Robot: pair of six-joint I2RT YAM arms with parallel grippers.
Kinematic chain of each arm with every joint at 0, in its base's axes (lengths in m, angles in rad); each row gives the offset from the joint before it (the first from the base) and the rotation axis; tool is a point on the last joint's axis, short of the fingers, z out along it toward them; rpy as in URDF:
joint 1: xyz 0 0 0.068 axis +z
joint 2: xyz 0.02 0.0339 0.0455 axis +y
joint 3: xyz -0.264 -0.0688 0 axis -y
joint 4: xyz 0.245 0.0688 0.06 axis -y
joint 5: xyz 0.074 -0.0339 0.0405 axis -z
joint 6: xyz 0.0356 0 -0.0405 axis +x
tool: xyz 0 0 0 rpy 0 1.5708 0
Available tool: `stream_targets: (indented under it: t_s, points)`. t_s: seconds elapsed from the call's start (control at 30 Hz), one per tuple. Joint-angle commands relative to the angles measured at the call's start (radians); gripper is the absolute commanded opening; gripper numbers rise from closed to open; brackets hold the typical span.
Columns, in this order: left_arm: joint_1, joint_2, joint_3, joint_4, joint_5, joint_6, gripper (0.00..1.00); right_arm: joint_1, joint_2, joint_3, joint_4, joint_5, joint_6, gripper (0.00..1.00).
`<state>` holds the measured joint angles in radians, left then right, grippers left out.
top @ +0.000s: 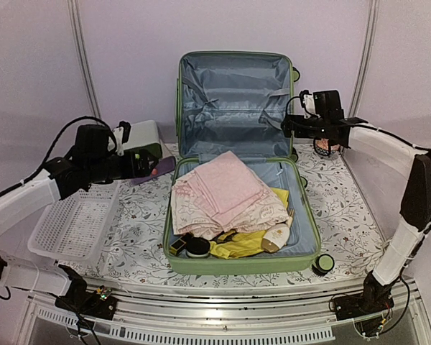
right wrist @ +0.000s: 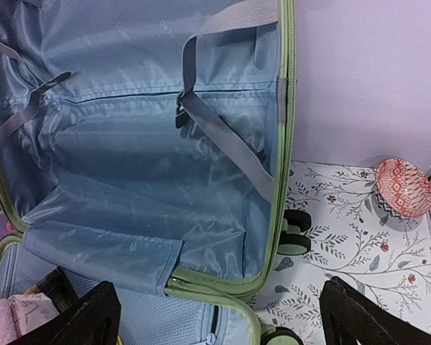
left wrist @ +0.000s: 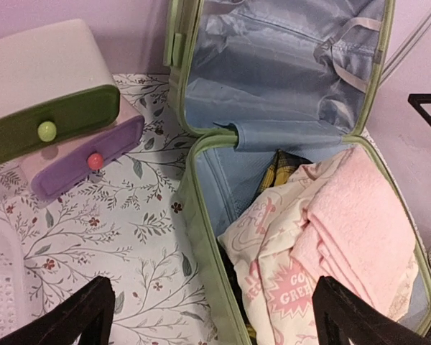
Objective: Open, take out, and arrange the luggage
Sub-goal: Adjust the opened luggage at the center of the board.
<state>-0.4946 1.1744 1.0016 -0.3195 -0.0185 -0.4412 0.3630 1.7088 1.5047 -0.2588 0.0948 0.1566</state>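
The light-green luggage lies open mid-table, its lid upright against the back wall, showing grey-blue lining and straps. The base holds a folded pink towel, a cream printed cloth, a yellow garment and small items. My left gripper hovers open above the left rim, one finger over the tablecloth and the other over the clothes. My right gripper stands open beside the lid's right edge, nothing between its fingers.
A white perforated basket sits front left. A white box with green and purple drawers stands at the back left. At the back right is a red-patterned bowl. A small round green-and-black object lies by the luggage's front right corner.
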Motion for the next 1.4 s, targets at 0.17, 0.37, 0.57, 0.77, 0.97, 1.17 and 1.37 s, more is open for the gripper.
stream_targets:
  t_s: [0.17, 0.37, 0.57, 0.77, 0.97, 1.17, 1.37]
  points:
    - [-0.003, -0.13, -0.232, 0.06, 0.186, -0.049, 0.96, -0.15, 0.163, 0.2, 0.146, -0.213, -0.004, 0.85]
    - [-0.026, -0.13, -0.28, 0.013, 0.234, -0.156, 0.91, -0.16, 0.324, 0.412, 0.093, -0.181, -0.032, 0.8]
    - [-0.116, -0.145, -0.338, 0.074, 0.237, -0.269, 0.91, -0.166, 0.428, 0.523, 0.071, -0.2, -0.026, 0.74]
    - [-0.219, -0.074, -0.346, 0.11, 0.201, -0.339, 0.87, -0.167, 0.484, 0.566, 0.122, -0.187, -0.025, 0.55]
    - [-0.248, -0.012, -0.319, 0.098, 0.154, -0.353, 0.73, -0.166, 0.507, 0.6, 0.158, -0.206, -0.022, 0.44]
    - [-0.251, 0.06, -0.282, 0.047, 0.124, -0.357, 0.55, -0.161, 0.537, 0.603, 0.189, -0.21, 0.0, 0.4]
    - [-0.252, 0.096, -0.27, 0.002, 0.093, -0.357, 0.42, -0.143, 0.575, 0.63, 0.204, -0.183, -0.016, 0.39]
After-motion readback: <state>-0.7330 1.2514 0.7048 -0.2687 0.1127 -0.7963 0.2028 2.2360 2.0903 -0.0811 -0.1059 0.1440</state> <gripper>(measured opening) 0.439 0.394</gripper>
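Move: The left gripper's spot on the opened luggage's left rim lies about 9 cm back, 8 cm to its right and 16 cm below. From this hand, the pink towel is level and some 21 cm right, and the purple drawer some 18 cm ahead and roughly in line. The right gripper's spot on the raised lid's right edge is about 17 cm straight ahead and 2 cm up; the patterned bowl is 18 cm ahead, 19 cm right and well below. Bring the left gripper down about 15 cm while drawing it back and to the right, tipping its fingers some 30 degrees further down over the luggage's left rim and narrowing them about half shut around it. Meanwhile reach the right gripper forward about 15 cm to the lid's right edge, tilting it slightly up and closing it partway with the edge between the fingers. ##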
